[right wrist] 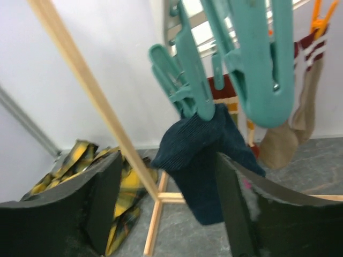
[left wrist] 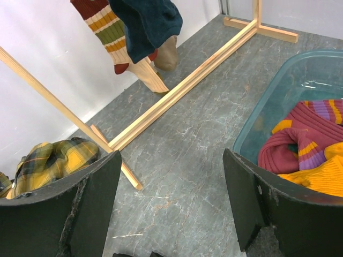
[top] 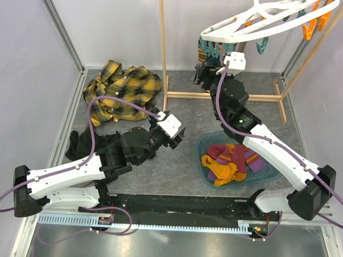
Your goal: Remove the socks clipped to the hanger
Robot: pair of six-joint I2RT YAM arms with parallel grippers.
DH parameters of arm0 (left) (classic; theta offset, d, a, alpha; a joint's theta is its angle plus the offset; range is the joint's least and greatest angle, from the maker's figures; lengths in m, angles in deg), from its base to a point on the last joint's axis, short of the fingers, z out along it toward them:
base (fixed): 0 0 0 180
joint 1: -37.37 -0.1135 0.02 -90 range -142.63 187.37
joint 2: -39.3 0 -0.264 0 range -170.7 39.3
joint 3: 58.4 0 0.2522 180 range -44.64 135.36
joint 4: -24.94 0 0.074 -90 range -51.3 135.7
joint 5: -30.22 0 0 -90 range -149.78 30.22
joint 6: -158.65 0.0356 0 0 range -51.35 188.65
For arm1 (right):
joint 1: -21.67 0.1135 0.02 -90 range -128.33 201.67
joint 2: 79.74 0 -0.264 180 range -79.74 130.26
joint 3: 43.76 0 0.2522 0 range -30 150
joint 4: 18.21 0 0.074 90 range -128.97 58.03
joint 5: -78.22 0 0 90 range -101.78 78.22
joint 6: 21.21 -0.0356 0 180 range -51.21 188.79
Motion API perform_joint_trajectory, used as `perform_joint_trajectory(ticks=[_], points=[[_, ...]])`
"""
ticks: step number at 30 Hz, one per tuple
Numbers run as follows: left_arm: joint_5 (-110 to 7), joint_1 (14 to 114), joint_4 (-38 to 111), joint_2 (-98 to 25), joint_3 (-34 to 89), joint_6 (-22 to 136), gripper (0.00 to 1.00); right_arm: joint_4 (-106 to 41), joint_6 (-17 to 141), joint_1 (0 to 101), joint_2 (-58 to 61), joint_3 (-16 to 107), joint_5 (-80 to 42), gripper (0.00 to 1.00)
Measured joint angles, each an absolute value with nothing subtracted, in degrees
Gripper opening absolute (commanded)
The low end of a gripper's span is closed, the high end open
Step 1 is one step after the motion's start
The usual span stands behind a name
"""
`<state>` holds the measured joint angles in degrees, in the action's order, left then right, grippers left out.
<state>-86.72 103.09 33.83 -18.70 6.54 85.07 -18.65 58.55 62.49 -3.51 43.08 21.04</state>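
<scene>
The white hanger (top: 261,21) hangs at the top right from the wooden stand. In the right wrist view a teal clip (right wrist: 182,88) holds a navy sock (right wrist: 206,160). My right gripper (right wrist: 169,198) is open around that sock, which hangs close against the right finger (right wrist: 244,214). A beige sock (right wrist: 289,134) and a maroon striped sock (right wrist: 225,88) hang behind it. My left gripper (left wrist: 171,203) is open and empty, well above the table. It faces the hanging striped sock (left wrist: 104,29) and navy sock (left wrist: 147,24).
A teal basin (top: 207,150) right of the left gripper (top: 172,139) holds maroon and yellow socks (top: 230,162). The wooden stand (top: 218,96) crosses the back. A yellow plaid shirt (top: 122,89) lies at the back left. A black garment (top: 82,144) lies beside the left arm.
</scene>
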Motion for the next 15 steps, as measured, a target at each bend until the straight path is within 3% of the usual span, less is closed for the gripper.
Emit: perform_joint_trajectory(ticks=[5,8,15], points=[[-86.72,103.09,33.83,-18.7,6.52,85.07,0.84,-17.38,60.76,62.51,-0.61,44.94,26.94,0.46],[-86.72,103.09,33.83,-18.59,6.49,85.09,0.84,-17.19,62.44,62.51,-0.61,45.07,29.8,0.38],[-86.64,103.11,33.86,-18.22,6.27,85.01,0.84,-16.99,67.21,62.25,-3.75,45.05,31.9,0.33]])
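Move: Just ahead of the right hand hangs the dark blue sock, about 3 cm out, 1 cm to the right and 2 cm below it, already facing the open fingers. The teal clips are roughly 6 cm above the hand, some 1 cm ahead and 1 cm to its right. The striped sock hangs about 10 cm ahead and 1 cm right; the beige socks some 12 cm ahead and 10 cm right. From the left hand, the dark blue sock lies about 19 cm ahead, 11 cm right and 9 cm higher. Closing on the dark blue sock under the teal clips, the right hand first noses forward a little over 1 cm, then slides about 4 cm to its right while turning roughly 10 degrees clockwise. The fingers go from wide open to about a third, pinching the fabric, and the hand ends by easing back and rising some 2 cm with it. ##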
